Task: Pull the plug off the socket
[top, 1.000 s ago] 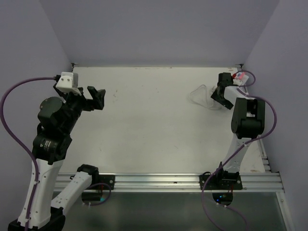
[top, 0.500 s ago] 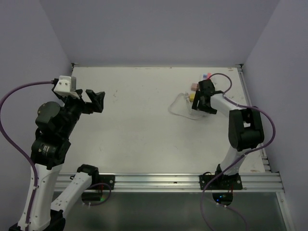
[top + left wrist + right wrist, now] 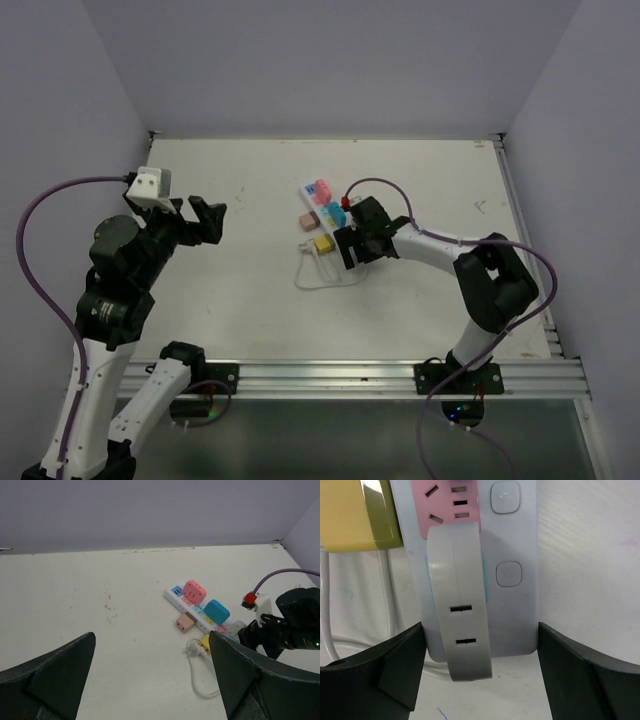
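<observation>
The socket (image 3: 312, 203), a long white strip with pastel outlet faces, lies slantwise mid-table. Its near end sits between the fingers of my right gripper (image 3: 352, 247), which is shut on it; in the right wrist view both fingers (image 3: 395, 665) press the sides of the strip's body (image 3: 512, 615). A pink plug (image 3: 194, 591), a blue plug (image 3: 216, 611), a tan one (image 3: 185, 622), a yellow one (image 3: 350, 515) and a white one (image 3: 462, 625) sit in the strip. My left gripper (image 3: 205, 220) hovers open, well left of the socket (image 3: 175, 596).
The strip's thin white cord (image 3: 320, 275) loops on the table in front of it. Grey walls close the table at the back and sides. A metal rail (image 3: 350, 375) runs along the near edge. Purple cables trail from both wrists.
My right gripper has swept from the back right corner to mid-table, bringing the socket and its cord along. The left arm has shifted slightly to the right.
</observation>
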`<act>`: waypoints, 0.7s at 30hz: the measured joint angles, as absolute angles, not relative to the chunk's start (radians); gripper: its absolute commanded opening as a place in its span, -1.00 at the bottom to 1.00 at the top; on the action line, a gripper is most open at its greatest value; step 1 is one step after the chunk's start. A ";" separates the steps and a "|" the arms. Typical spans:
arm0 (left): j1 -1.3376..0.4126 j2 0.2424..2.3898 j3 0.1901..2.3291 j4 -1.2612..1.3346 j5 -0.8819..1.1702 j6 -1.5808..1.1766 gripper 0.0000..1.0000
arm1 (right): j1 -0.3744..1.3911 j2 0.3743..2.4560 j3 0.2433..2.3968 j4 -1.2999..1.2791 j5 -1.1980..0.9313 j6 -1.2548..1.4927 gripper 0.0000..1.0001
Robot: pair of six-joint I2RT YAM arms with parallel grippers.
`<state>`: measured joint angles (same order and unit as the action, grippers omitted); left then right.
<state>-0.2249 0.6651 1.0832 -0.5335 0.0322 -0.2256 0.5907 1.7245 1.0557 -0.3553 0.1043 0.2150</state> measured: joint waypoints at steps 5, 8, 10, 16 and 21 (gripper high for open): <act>-0.225 0.653 1.033 -0.537 0.034 -0.234 0.99 | 0.702 1.713 1.022 -0.298 0.013 0.120 -0.63; -0.225 0.650 1.002 -0.538 0.042 -0.247 0.99 | 0.746 1.713 1.018 -0.282 -0.048 0.068 -0.62; -0.225 0.651 0.978 -0.540 0.050 -0.256 0.99 | 0.770 1.713 1.017 -0.282 -0.080 0.022 -0.61; -0.225 0.654 0.915 -0.542 0.034 -0.324 0.99 | 0.820 1.712 1.013 -0.290 -0.093 -0.073 -0.60; -0.225 0.684 0.894 -0.565 -0.042 -0.464 0.99 | 0.854 1.695 0.988 -0.279 -0.039 -0.090 -0.60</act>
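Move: The pink plug stands on the far part of the power strip, about 27 cm ahead of my left hand, 21 cm to its right and some 31 cm below; the blue plug is 8 cm nearer and 3 cm farther right than the pink. My right hand already grips the strip's near end, the pink plug about 19 cm ahead and 8 cm left of it, the brown cube 12 ahead and 12 left, the yellow block 6 ahead and 8 left. My right hand keeps its pinch on the near end of the strip and drags it level over the table, some 8 cm left and 8 cm back, turning it counter-clockwise about 35 degrees and slowing towards the end. Meanwhile I lower my open left hand about 9 cm towards the pink plug, tipping its fingers down some 15 degrees, touching nothing. ##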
